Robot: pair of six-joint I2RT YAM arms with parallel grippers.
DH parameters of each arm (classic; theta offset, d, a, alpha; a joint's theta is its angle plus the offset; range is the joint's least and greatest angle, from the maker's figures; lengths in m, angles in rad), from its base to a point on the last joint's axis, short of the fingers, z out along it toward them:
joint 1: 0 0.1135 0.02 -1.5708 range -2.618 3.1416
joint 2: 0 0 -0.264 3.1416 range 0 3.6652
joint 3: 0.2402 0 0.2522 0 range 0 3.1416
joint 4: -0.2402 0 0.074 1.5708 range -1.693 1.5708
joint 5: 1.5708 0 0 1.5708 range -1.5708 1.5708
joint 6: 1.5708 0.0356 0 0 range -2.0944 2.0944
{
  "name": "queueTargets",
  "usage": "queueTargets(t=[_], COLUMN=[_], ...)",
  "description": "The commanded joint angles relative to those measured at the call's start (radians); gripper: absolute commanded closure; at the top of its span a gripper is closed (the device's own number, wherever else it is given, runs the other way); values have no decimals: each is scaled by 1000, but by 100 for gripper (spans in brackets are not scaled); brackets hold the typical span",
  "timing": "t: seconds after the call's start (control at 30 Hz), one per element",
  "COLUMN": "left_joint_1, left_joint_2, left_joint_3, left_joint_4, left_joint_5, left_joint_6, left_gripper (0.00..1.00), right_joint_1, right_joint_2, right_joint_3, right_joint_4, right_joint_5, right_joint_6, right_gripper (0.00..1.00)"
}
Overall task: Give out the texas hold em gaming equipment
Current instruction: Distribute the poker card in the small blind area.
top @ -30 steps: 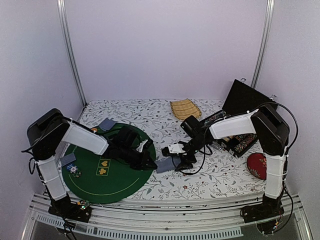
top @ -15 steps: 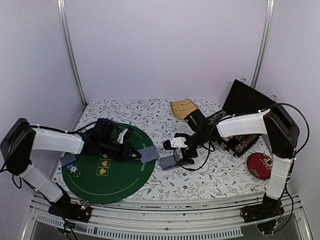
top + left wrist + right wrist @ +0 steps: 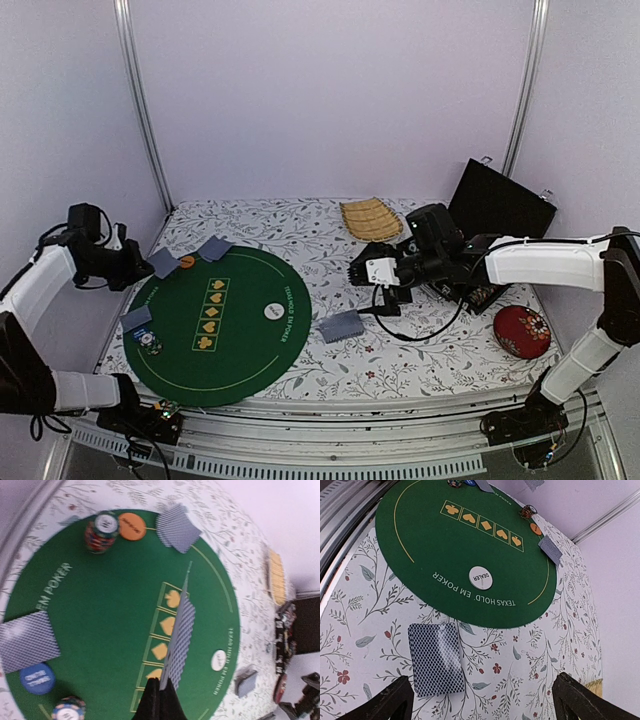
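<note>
A green round poker mat lies on the left of the floral cloth. My left gripper hovers at the mat's far left edge, shut on a grey-blue-backed card that I see edge-on above the mat. Dealt cards and an orange token lie at the mat's back edge. Another card and a chip stack sit at its left. The deck rests face down on the cloth just off the mat. My right gripper hangs open above and to the right of the deck, holding nothing.
A white dealer button sits on the mat's right part. A tan woven tray stands at the back, with an open black case to its right. A red cushion lies at the near right.
My left arm swung from the mat's right edge to its far left edge with a card. My right gripper opened, left the deck on the cloth and rose.
</note>
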Motion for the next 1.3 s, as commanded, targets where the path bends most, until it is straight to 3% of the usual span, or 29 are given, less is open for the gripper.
queueTargets(t=[0.0, 0.03, 0.2, 0.4, 0.5, 0.6, 0.8, 1.27], left_joint_1=[104, 127, 199, 238, 237, 241, 242, 260], left_joint_2=[136, 182, 394, 576, 585, 553, 545, 618], left_joint_3=[183, 231, 393, 515, 540, 545, 525, 452], left_joint_4=[-313, -349, -400, -436, -443, -449, -436, -377], left_joint_5=[-105, -157, -14, -81, -114, -256, -336, -294], left_joint_6=[260, 288, 385, 410, 432, 430, 463, 503], left_gripper=[100, 100, 100, 100, 100, 100, 100, 100], right_joint_1=[1, -1, -32, -34, -33, -33, -34, -33], right_joint_2=[-42, -53, -126, -135, -128, -115, -100, -61], right_joint_3=[-35, -57, -121, -140, -133, -126, -112, -74], right_joint_4=[33, 56, 159, 161, 168, 153, 131, 63], right_joint_5=[22, 18, -46, -78, -72, -92, -96, -109], right_joint_6=[-44, -51, -99, -113, -123, -124, -145, -145], right_gripper=[1, 1, 1, 1, 1, 1, 1, 1])
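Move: The left hand already holds a card. Its goal, the lying card beside the blue chip, is about 8 cm to its left, 2 cm back and 16 cm below. From this hand the blue chip is some 6 cm left and 6 cm back, the near chip stack 4 cm left and 8 cm back, the far chip stack about 11 cm ahead and 1 cm left. From the right hand, the lying card is roughly 50 cm left, 2 cm ahead and 15 cm below. Leftward by about 13 cm, the left hand carries its card towards the card lying by the blue chip, swinging out a few centimetres and drawing partly back as it sinks some 6 cm in all, with one small rise midway. The wrist tips the fingers steeply down, nearly 30 degrees, while its left side rises; the shut fingers keep their pinch on the card. ##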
